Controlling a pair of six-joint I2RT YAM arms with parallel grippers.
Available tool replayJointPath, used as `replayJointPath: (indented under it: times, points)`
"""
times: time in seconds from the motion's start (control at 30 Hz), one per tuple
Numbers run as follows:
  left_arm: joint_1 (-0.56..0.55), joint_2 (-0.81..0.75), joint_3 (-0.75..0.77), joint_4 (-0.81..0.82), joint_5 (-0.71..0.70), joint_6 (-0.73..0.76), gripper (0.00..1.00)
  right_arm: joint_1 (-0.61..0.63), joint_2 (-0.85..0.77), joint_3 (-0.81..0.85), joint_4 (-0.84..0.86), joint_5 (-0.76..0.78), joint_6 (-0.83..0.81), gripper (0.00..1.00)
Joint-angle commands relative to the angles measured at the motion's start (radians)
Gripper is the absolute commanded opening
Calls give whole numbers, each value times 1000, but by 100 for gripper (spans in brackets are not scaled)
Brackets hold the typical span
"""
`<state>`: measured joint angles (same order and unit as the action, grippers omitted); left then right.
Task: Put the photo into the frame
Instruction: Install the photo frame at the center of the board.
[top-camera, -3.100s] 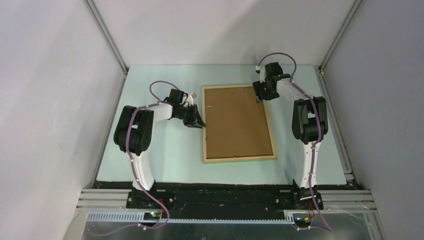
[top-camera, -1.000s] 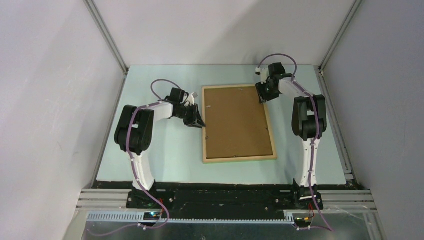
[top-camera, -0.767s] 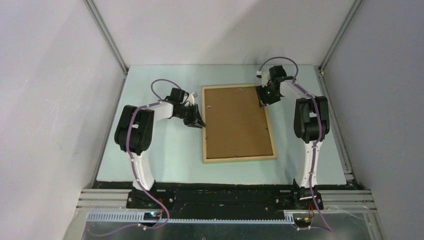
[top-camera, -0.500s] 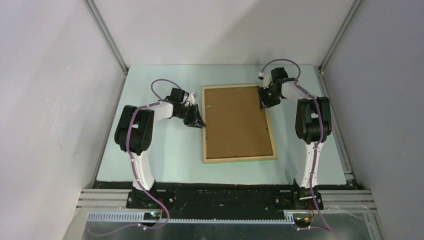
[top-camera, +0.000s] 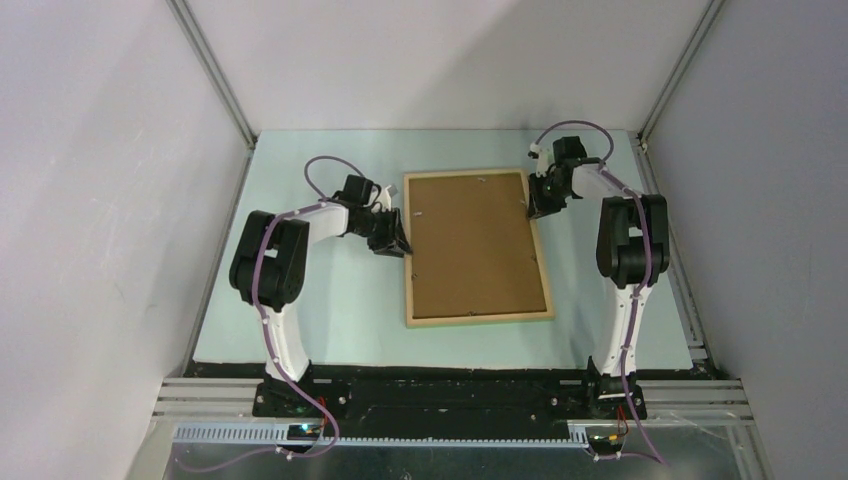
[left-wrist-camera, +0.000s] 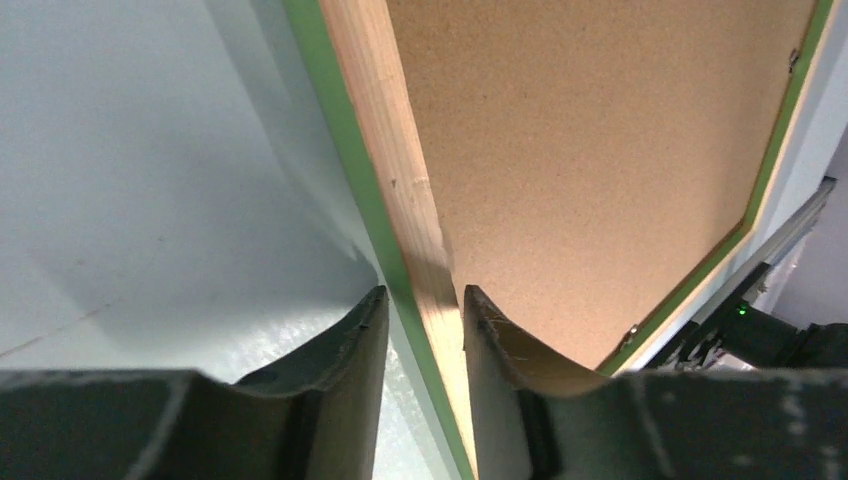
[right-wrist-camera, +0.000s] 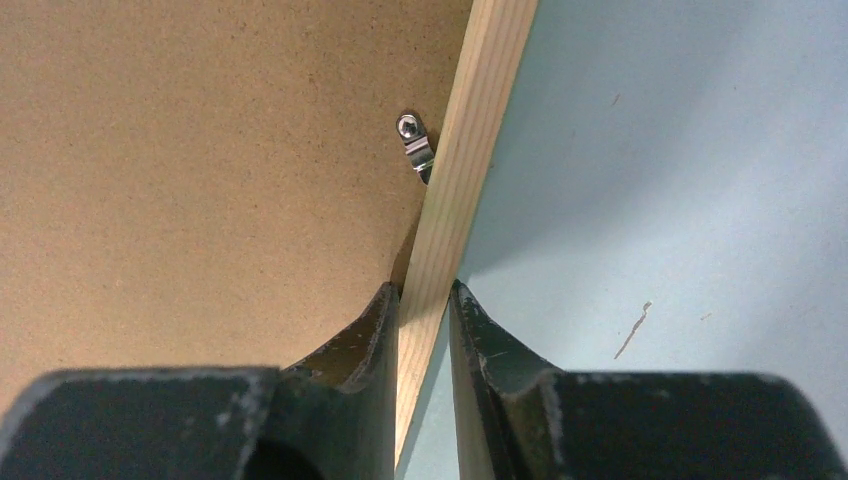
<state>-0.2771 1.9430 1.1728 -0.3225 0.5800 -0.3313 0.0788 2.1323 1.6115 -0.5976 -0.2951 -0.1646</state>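
The frame (top-camera: 478, 318) lies face down mid-table, pale wood back up, its green edge (left-wrist-camera: 330, 110) showing in the left wrist view. A brown backing board (top-camera: 472, 245) fills it. The photo is hidden. My left gripper (top-camera: 397, 243) straddles the left rail (left-wrist-camera: 385, 130); the jaws stand slightly open, with a sliver of table between the left finger and the green edge. My right gripper (top-camera: 535, 207) is shut on the right rail (right-wrist-camera: 480, 120) near the far corner, with both fingers pressed against the wood.
A small metal turn clip (right-wrist-camera: 415, 145) sits on the backing board just ahead of the right fingers. The pale green table mat (top-camera: 330, 310) ends at grey walls on three sides. Black arm bases line the near edge.
The right gripper slid from over the board's far right corner out to the right rail and closed on it. The left jaws widened a little; the left arm stayed put.
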Motion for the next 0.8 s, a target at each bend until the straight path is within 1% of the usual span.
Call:
replayJointPath:
  times: [0.0,0.03,0.07,0.13,0.2,0.27,0.37,0.53,0.77]
  points:
    - [-13,-47,28,-80,-94,73,46,-9,-55,-45,-47,-6,-21,4]
    - [-13,-49,34,-83,-102,77,53,-8,-61,-55,-46,-7,-22,2]
    - [-12,-51,48,-89,-120,79,56,-8,-63,-60,-45,-10,-22,0]
    - [-10,-47,69,-97,-144,80,67,-10,-71,-77,-39,-11,-24,0]
    - [-9,-38,94,-101,-168,71,73,-9,-80,-94,-33,-14,-22,0]
    - [-7,-21,124,-105,-179,50,77,-9,-87,-104,-32,-20,-20,0]
    - [-8,23,176,-110,-178,13,80,-9,-89,-105,-30,-30,-16,0]
    - [-7,82,269,-112,-185,-90,81,-9,-90,-107,-27,-37,-9,0]
    - [-16,130,342,-112,-273,-202,79,-8,-88,-108,-21,-53,-1,0]
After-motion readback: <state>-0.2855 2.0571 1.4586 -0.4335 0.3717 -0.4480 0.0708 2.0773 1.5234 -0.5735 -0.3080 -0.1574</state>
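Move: The left fingers straddle the photo frame's left rail. The photo frame's middle lies about 18 cm to that hand's right and 3 cm farther out, roughly level in height. A metal clip sits beside that rail, some 12 cm ahead and 2 cm to the right. The right hand pinches the right rail, with the photo frame's middle about 17 cm to its left and 7 cm back; another clip is about 4 cm ahead and 2 cm left. Still pinching the right rail, the right hand draws the photo frame nearly 2 cm back towards the bases, then holds. The left fingers open wide and come free of the left rail, lift a couple of cm and travel forward along it, about 7 cm in all, towards the clip near its far end, the wrist turning some 10 degrees counter-clockwise. ##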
